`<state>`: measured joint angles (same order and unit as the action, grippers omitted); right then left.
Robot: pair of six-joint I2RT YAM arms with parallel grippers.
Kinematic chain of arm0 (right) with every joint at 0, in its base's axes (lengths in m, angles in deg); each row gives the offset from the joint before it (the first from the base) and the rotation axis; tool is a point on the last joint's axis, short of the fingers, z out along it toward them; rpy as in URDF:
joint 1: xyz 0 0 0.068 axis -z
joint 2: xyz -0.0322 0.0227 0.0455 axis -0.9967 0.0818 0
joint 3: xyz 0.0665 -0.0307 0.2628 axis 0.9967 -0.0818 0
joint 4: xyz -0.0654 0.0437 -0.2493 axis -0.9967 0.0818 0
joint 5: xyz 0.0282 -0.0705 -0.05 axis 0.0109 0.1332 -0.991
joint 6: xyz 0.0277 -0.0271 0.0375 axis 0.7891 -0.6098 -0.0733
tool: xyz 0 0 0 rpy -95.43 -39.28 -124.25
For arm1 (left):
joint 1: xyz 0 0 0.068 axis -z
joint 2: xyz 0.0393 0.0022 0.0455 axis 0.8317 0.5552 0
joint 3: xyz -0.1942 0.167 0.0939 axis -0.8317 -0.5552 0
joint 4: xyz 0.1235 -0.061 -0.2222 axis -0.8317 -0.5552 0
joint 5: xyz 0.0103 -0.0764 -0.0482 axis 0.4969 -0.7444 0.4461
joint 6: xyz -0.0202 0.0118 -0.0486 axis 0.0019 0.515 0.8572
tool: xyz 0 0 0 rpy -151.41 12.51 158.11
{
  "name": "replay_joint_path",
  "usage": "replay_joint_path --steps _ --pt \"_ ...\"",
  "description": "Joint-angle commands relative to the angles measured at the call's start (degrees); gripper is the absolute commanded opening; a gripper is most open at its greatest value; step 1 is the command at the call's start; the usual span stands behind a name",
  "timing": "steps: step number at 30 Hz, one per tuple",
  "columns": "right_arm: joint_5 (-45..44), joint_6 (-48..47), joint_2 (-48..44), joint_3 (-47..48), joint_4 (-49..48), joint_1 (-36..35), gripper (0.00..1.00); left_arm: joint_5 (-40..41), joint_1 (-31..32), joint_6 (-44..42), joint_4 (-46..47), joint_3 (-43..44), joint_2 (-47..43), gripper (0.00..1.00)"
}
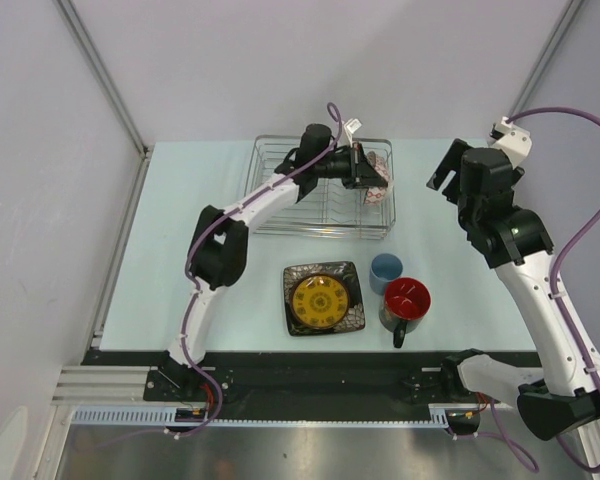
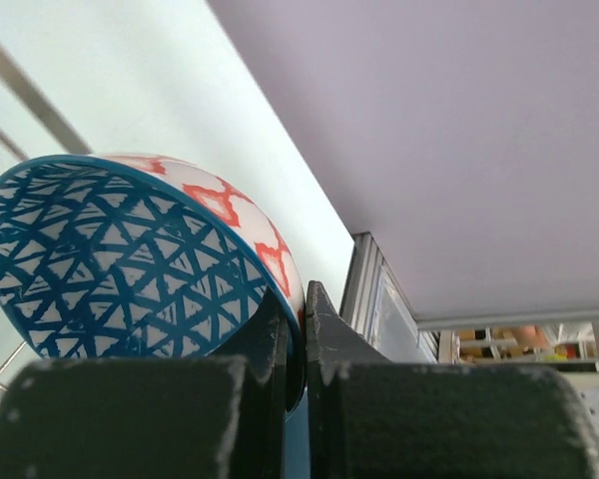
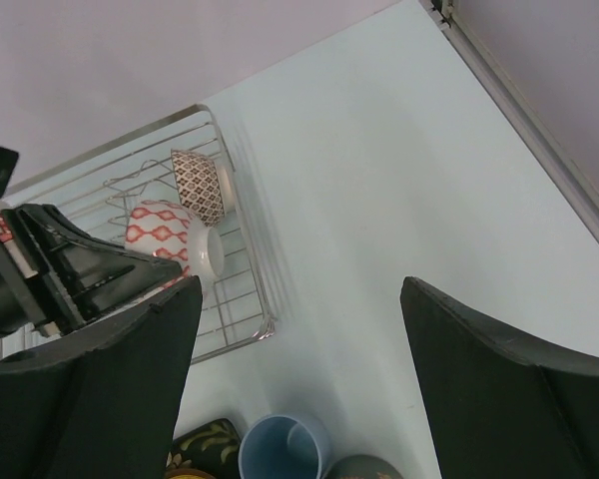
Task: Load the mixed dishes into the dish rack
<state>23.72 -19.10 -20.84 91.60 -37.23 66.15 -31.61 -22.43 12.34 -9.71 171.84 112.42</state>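
Note:
My left gripper point(image 1: 360, 172) is shut on the rim of the blue patterned bowl point(image 2: 120, 269), which is white with red marks outside. It holds the bowl on edge over the right end of the dish rack point(image 1: 310, 233). The pinkish-beige patterned bowl point(image 3: 195, 185) stands on edge in the rack just behind the blue patterned bowl point(image 3: 165, 235). On the table in front of the rack lie the dark square plate point(image 1: 323, 298), the light-blue cup point(image 1: 385, 272) and the dark mug point(image 1: 405, 300) with its red inside. My right gripper point(image 1: 448, 168) hangs open and empty to the right of the rack.
White walls with metal posts close in the table at the back and on both sides. The cup point(image 3: 285, 449), the mug point(image 3: 364, 469) and a plate corner point(image 3: 205, 444) sit below my right gripper point(image 3: 301, 289). Rack wires point(image 2: 30, 100) show behind the held bowl.

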Motion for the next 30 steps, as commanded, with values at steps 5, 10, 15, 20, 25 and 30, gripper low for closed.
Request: replay_joint_path --steps 5,10,15,20,25,30 --pt "0.25 0.87 -1.91 0.04 -1.18 0.17 0.87 10.42 1.66 2.88 4.55 -2.27 -0.45 0.0" --pt "0.78 1.13 -2.35 0.13 -1.18 0.26 0.87 12.54 2.19 3.23 4.9 -3.41 0.08 0.0" --pt "0.96 1.48 -3.06 0.22 -0.39 0.26 0.88 12.63 2.01 3.14 4.2 -3.06 1.22 0.0" --pt "1.39 1.75 -2.71 1.27 0.14 0.26 0.88 12.72 2.01 2.97 3.23 -3.94 1.84 0.0" --pt "2.01 2.45 -1.83 3.29 0.75 0.09 0.88 12.63 1.93 2.44 2.53 -3.68 2.54 0.0" --pt "1.84 2.19 -0.77 5.49 1.89 -0.27 0.88 13.77 2.01 0.33 1.56 -2.97 4.03 0.0"
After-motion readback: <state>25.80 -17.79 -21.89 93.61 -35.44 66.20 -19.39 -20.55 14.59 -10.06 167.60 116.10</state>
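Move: The left gripper already pinches the blue bowl by its rim. Its free place in the dish rack, near the right end, has its middle about 14 cm below the hand, 5 cm ahead and 3 cm to the right. The racked brown bowl stands some 15 cm ahead of the hand and 2 cm right, also 14 cm down; the blue cup is about 14 cm back, 5 cm right and 17 cm below. From the right hand, that free place lies roughly 14 cm ahead, 17 cm left and 27 cm down. Bring the left gripper down about 8 cm into the right end of the dish rack, easing roughly 2 cm forward on the first half and then sinking straight. Turn the wrist about 10 degrees counter-clockwise early on, and keep the fingers shut on the blue bowl's rim so that it comes down on the near side of the brown bowl. ##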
